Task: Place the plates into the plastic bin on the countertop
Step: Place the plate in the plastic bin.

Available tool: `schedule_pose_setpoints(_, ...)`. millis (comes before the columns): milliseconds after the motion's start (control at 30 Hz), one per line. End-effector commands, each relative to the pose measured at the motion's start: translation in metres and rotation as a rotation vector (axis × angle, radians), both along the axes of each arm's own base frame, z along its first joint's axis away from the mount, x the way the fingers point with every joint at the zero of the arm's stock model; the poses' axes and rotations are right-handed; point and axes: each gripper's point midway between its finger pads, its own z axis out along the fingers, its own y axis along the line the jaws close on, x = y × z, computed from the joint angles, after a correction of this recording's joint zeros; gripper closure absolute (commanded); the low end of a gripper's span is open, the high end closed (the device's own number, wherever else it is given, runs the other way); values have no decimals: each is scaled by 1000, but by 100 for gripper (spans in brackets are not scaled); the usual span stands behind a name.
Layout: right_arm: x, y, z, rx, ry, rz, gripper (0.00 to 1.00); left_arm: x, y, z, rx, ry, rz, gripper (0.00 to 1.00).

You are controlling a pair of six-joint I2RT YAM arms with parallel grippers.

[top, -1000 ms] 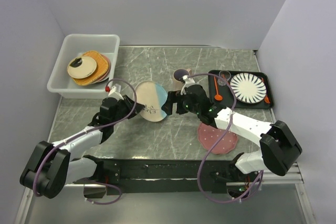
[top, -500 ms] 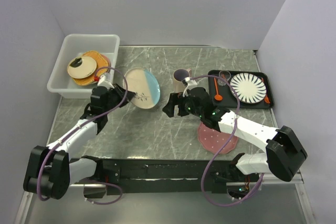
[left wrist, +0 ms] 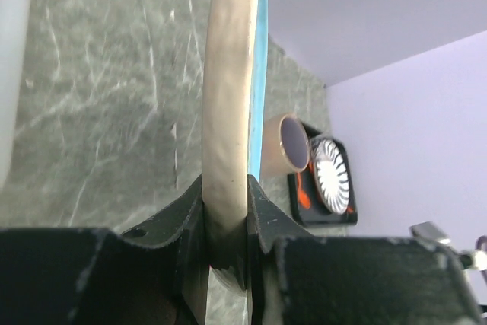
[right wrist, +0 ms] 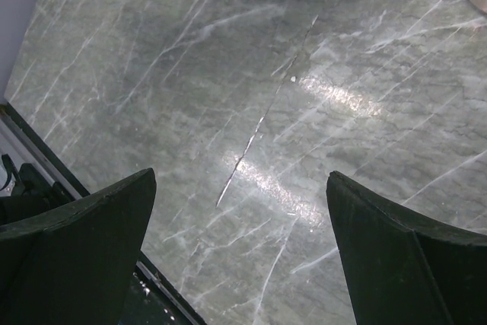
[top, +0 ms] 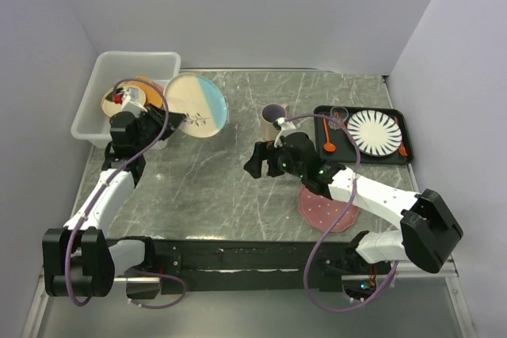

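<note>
My left gripper is shut on the rim of the cream-and-light-blue plate, holding it tilted in the air beside the right wall of the plastic bin. In the left wrist view the plate stands edge-on between the fingers of my left gripper. A stack of plates lies in the bin, partly hidden by my left arm. A pink dotted plate lies on the countertop under my right arm. My right gripper hovers open over bare countertop, with nothing between the fingertips of my right gripper.
A beige mug stands mid-counter, right of the held plate. A black tray at the right carries a black-striped white plate, orange utensils and a small glass. Walls close in on three sides.
My left arm has carried the cream-and-blue plate up and to the left, from mid-counter to the bin's right side. The right gripper drew slightly back from the plate and stayed open.
</note>
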Motion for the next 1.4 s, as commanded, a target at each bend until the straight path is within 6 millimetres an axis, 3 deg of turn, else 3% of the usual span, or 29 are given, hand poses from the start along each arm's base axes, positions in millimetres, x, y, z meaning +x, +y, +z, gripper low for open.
schedule_pose_setpoints(0,3,8,12,26,-32,8,0,-2,11,120,-34,-336,-8,99)
schedule_pose_setpoints(333,2,9,11,20,-32,14,0,2,38,142,-46,-365,49,99)
schedule_pose_setpoints(633,3,14,3,10,-10,22,0,15,86,127,-101,-320,186,99)
schedule_pose_setpoints(867,-2,18,3,8,-3,32,0,38,128,118,-168,-303,302,99)
schedule_pose_setpoints(1067,-5,14,-4,-12,9,16,0,58,152,107,-177,-268,380,99)
schedule_pose_setpoints(1367,-3,18,-6,-30,17,20,0,70,176,100,-217,-269,440,99)
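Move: The plate, already pinched near its rim, reaches about 5 cm ahead and 5 cm right of the left hand. The plastic bin it is bound for has its middle some 19 cm to that hand's left, 8 cm ahead and 15 cm lower, with the plate stack inside about 2 cm right of the bin's middle. The mug stands about 29 cm to the left hand's right, level with it. From the right hand the bin lies roughly 46 cm left and 25 cm ahead. The plate, still pinched by its rim in the left hand, goes up about 4 cm while swinging left towards the plastic bin, then on across its right rim and over the stack, some 17 cm left and 6 cm forward in all, sinking about 5 cm at the end. The wrist turns about 25 degrees counter-clockwise and rolls its left side slightly down; the fingers keep their hold. ##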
